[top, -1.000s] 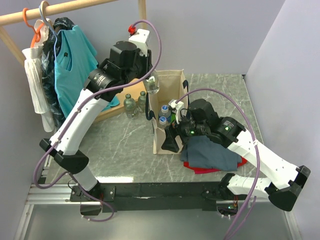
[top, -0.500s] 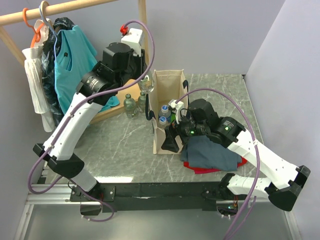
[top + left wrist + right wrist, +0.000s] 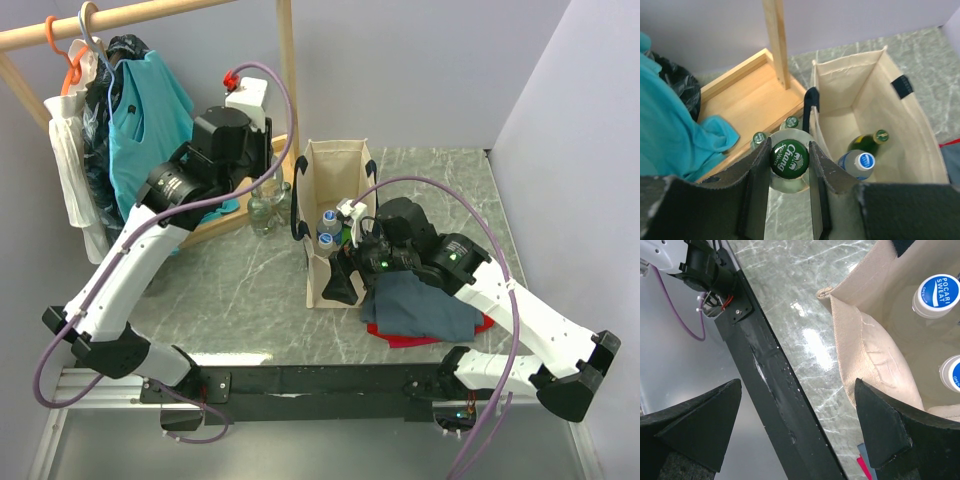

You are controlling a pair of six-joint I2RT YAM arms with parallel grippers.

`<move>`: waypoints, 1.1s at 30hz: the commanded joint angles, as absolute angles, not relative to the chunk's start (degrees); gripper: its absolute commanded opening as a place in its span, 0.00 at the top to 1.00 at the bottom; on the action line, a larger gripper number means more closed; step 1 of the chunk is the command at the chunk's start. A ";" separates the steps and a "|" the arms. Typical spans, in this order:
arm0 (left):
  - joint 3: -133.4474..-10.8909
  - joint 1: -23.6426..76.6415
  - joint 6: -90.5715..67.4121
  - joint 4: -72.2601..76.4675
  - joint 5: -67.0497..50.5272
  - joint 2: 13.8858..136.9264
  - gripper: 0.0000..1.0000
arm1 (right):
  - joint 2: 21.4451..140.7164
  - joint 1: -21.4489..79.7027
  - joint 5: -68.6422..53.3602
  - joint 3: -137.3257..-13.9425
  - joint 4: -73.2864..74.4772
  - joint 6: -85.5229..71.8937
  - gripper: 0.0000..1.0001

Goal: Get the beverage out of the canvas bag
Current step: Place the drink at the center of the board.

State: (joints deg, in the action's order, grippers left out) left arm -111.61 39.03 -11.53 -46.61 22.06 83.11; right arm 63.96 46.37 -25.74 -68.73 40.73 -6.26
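Note:
The beige canvas bag (image 3: pixel 337 165) with navy handles stands open on the marble table. Its walls also show in the left wrist view (image 3: pixel 867 82) and the right wrist view (image 3: pixel 866 357). My left gripper (image 3: pixel 789 167) is shut on the neck of a clear glass bottle with a green Chang cap (image 3: pixel 789 158). It holds the bottle upright outside the bag's left wall (image 3: pixel 268 192). Inside the bag are a green bottle (image 3: pixel 866 143) and white-capped bottles (image 3: pixel 858 163) (image 3: pixel 936 289). My right gripper (image 3: pixel 797 390) is open at the bag's near end, holding nothing.
Two green-capped bottles (image 3: pixel 759 138) stand beside the wooden base (image 3: pixel 747 97) of the clothes rack, whose post (image 3: pixel 776 42) rises close by. A teal shirt (image 3: pixel 150 120) hangs at the left. A grey-blue cloth (image 3: pixel 425 305) lies right of the bag. A black rail (image 3: pixel 770 375) runs along the table's near edge.
My left arm has carried the held bottle left and down, from over the bag's left rim to beside the bottles at the wooden base. The right arm has not moved.

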 commanded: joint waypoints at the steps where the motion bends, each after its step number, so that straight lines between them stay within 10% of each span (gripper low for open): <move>1: -109.69 39.02 -12.48 -36.56 26.18 79.37 0.99 | 64.51 46.67 -25.93 -70.66 39.64 -5.54 0.00; 33: -75.41 39.02 -18.36 -8.97 29.09 75.23 0.99 | 64.07 46.67 -24.70 -70.40 40.25 -5.19 0.00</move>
State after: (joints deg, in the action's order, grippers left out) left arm -75.68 39.05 -16.45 -22.92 27.27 77.80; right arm 64.42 46.37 -25.71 -68.73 40.42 -6.07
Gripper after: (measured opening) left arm 0.362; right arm 0.998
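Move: The clear bottle held in the left gripper goes to the free patch of board about 5 cm ahead and some 41 cm below. Two standing bottles wait just beyond, some 30 cm down: the left bottle 13 cm ahead and 3 cm left, the right bottle 14 cm ahead and 3 cm right. The canvas bag's middle is about 17 cm right and level with the hand, 26 cm down. From the right hand, the patch is roughly 24 cm ahead, 19 cm left and 24 cm down. Bring the left gripper almost straight down by about 14 cm, easing it only a couple of centimetres forward, so the hanging bottle sinks beside the bag's left side towards the free patch in front of the two standing bottles. Keep the fingers pinched round its neck, and let the hand tip down and turn counter-clockwise by some 5 degrees each. ##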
